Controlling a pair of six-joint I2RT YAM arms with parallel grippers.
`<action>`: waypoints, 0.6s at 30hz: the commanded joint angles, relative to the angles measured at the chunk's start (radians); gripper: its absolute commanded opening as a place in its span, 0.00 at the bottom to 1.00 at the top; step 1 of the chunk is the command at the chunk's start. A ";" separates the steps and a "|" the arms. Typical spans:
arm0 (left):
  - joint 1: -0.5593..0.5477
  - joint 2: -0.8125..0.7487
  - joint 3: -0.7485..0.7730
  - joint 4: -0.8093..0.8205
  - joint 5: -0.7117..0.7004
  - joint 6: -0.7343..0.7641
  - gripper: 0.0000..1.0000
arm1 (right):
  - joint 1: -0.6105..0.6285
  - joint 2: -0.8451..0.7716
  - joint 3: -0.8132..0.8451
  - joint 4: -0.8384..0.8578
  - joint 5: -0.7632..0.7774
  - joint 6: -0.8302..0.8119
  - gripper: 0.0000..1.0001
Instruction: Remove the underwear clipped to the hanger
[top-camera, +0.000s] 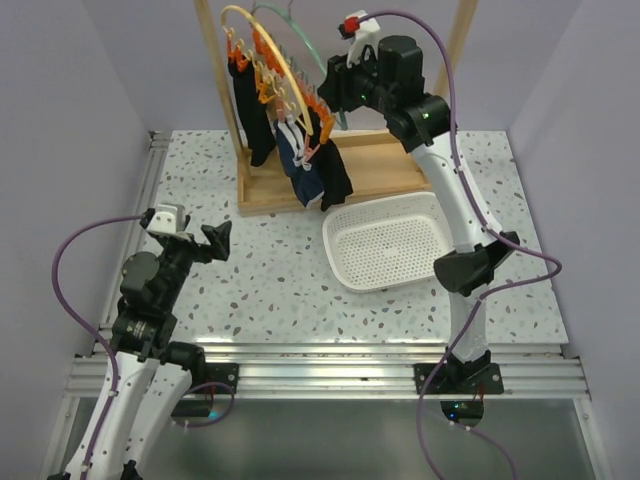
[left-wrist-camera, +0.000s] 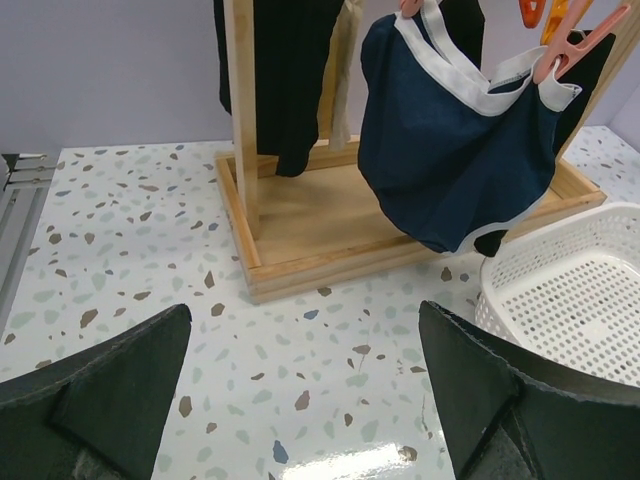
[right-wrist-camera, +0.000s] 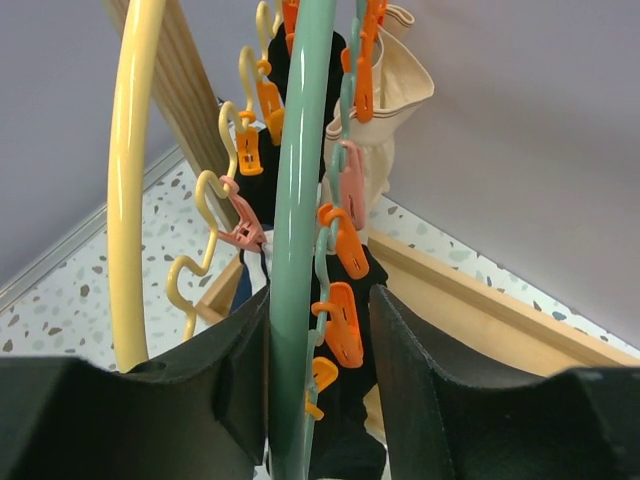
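Observation:
Underwear hangs by orange and pink clips from a yellow ring (top-camera: 262, 50) and a green ring (right-wrist-camera: 300, 200) of the hanger on a wooden rack. A navy pair with white trim (left-wrist-camera: 450, 150) hangs at the front, with black pairs (top-camera: 245, 110) (left-wrist-camera: 285, 80) and a beige one (right-wrist-camera: 395, 100) behind. My right gripper (right-wrist-camera: 320, 295) is up at the hanger. Its jaws straddle the green ring and an orange clip (right-wrist-camera: 342, 322) holding black underwear (right-wrist-camera: 350, 440), with a gap left beside the clip. My left gripper (left-wrist-camera: 305, 345) hovers wide open over the table, holding nothing.
A white perforated basket (top-camera: 380, 205) sits on the speckled table, in front of the rack's wooden base (left-wrist-camera: 330, 225). The rack's uprights stand at the back. Grey walls close in the table on three sides.

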 joint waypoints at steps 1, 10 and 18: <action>0.013 0.008 0.003 0.050 0.022 -0.015 1.00 | 0.004 0.016 0.067 0.033 0.038 -0.008 0.44; 0.019 0.013 0.003 0.050 0.027 -0.018 1.00 | 0.004 0.028 0.098 0.053 0.062 -0.002 0.00; 0.022 0.011 0.003 0.050 0.027 -0.018 1.00 | -0.002 0.024 0.190 0.110 0.026 0.044 0.00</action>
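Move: Between the right hand's open fingers stands the arched green hanger bar, roughly 1 cm left of the hand point and otherwise level with it. The yellow hanger bar is about 6 cm left and 3 cm back. The black underwear hangs some 14 cm below the hand, about 2 cm ahead and 3 cm left; the navy underwear about 8 cm left, 1 cm back, 15 cm down. From the left hand the green bar is some 22 cm ahead, 30 cm right and 16 cm higher. Closing on the green hanger bar from both sides, the right hand's half-open fingers pinch it while the hand eases barely half a centimetre forward. Once they are shut on it, the hand keeps hold and begins to lift the bar, rising about 2 cm in all, most of it at the end, with the fingers still pointing forward and left. ##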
